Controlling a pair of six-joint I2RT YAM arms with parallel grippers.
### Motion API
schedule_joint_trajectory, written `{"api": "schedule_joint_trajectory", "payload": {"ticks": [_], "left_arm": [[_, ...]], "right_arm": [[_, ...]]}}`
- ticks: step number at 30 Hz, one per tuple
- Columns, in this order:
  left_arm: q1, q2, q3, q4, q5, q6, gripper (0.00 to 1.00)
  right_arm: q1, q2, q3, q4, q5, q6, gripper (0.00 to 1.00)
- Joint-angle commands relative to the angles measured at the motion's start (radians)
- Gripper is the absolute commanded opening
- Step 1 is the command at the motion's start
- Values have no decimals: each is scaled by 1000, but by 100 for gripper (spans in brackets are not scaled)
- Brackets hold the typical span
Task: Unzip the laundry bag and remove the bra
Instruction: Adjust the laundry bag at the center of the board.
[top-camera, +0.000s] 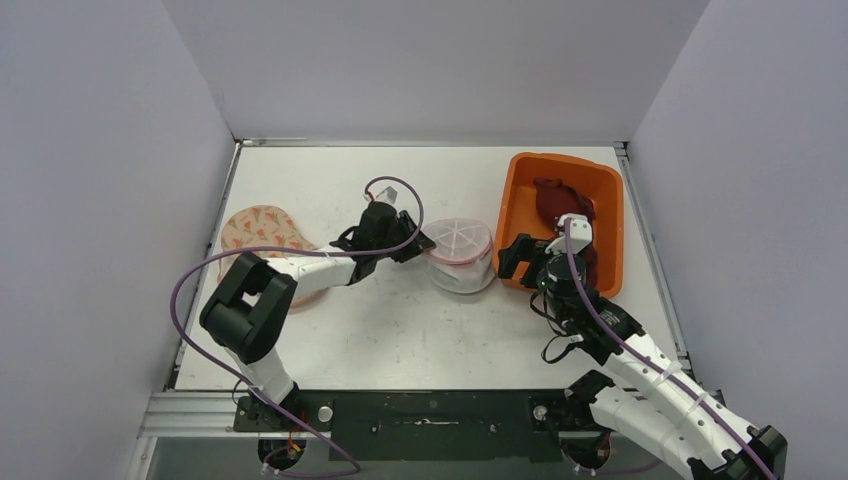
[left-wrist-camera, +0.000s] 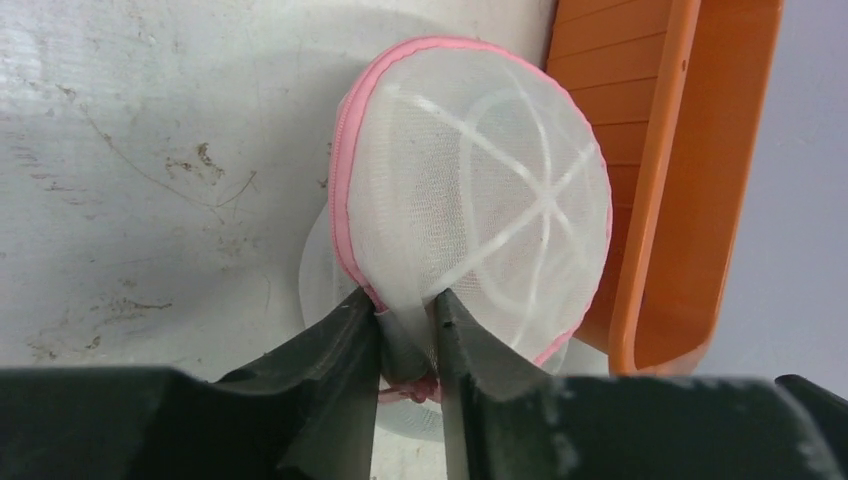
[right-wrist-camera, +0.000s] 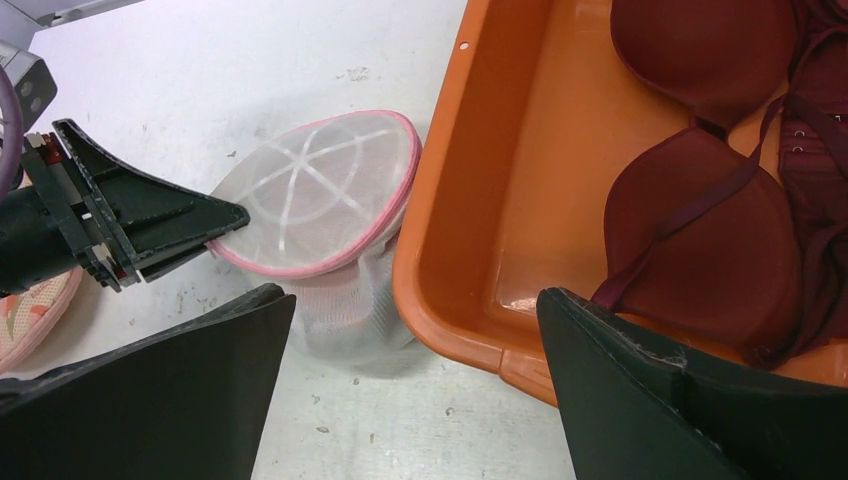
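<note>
The laundry bag (top-camera: 460, 250) (left-wrist-camera: 480, 200) (right-wrist-camera: 320, 190) is a round white mesh pod with a pink zipper rim, standing mid-table beside the orange bin. My left gripper (top-camera: 418, 245) (left-wrist-camera: 410, 320) is shut on a fold of mesh at the bag's near rim, right by the pink zipper. The round top is tipped up on that side. A maroon bra (top-camera: 560, 200) (right-wrist-camera: 700, 230) lies inside the orange bin (top-camera: 515, 195) (right-wrist-camera: 500, 200). My right gripper (top-camera: 540, 255) (right-wrist-camera: 415, 295) hangs open over the bin's near-left corner, holding nothing.
A peach patterned fabric piece (top-camera: 262, 232) (right-wrist-camera: 30, 320) lies at the table's left side, under the left forearm. The orange bin's wall (left-wrist-camera: 660, 200) stands close to the right of the bag. Grey walls enclose the table on three sides.
</note>
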Motion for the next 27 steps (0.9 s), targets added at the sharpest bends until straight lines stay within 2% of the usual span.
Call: {"api": "schedule_joint_trajectory", "payload": {"ticks": [1,5,6,11,15,22,27], "left_arm": [[4,-49,-39,59,-4,30,20],[5,-131,-71,-3,-39,89,2],[6,-152,-79,-22,-46,105,0],[11,-255,-95,-176,-104,193,0],[40,-268,-36,-356,-101,308,0],[56,-217,84,-579,105,524,0],[56,-338,23,-590,210,581,0]], "right_arm": [[-4,14,28,18,18,0,98],[5,39,32,30,17,-19,100],[8,47,35,35,19,-25,98],[40,90,59,60,11,-48,96],[73,143,83,91,-71,-45,96],[139,213,106,152,-216,-4,97],[148,214,52,229,-286,12,97]]}}
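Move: The laundry bag stands right at the left fingers, which are partly open around its near-left rim: its middle is about 6 cm to the right, 1 cm ahead and 4 cm lower. From that hand the orange bin lies some 28 cm right and 8 cm farther out, the floral pouch about 32 cm left and 2 cm farther out. From the right hand, the bag is roughly 10 cm ahead, 10 cm left and 12 cm down; the bin is 17 cm ahead and 12 cm right. The laundry bag's left rim is pinched as the left fingers finish closing; the left hand then drags the bag left and back, away from the bin, about 8 cm in all and up a couple of centimetres, its left side rolling up and the hand turning clockwise. The right hand, wide open, dips slightly, then swings some 9 cm left towards the bag, turning about 20 degrees counter-clockwise. ##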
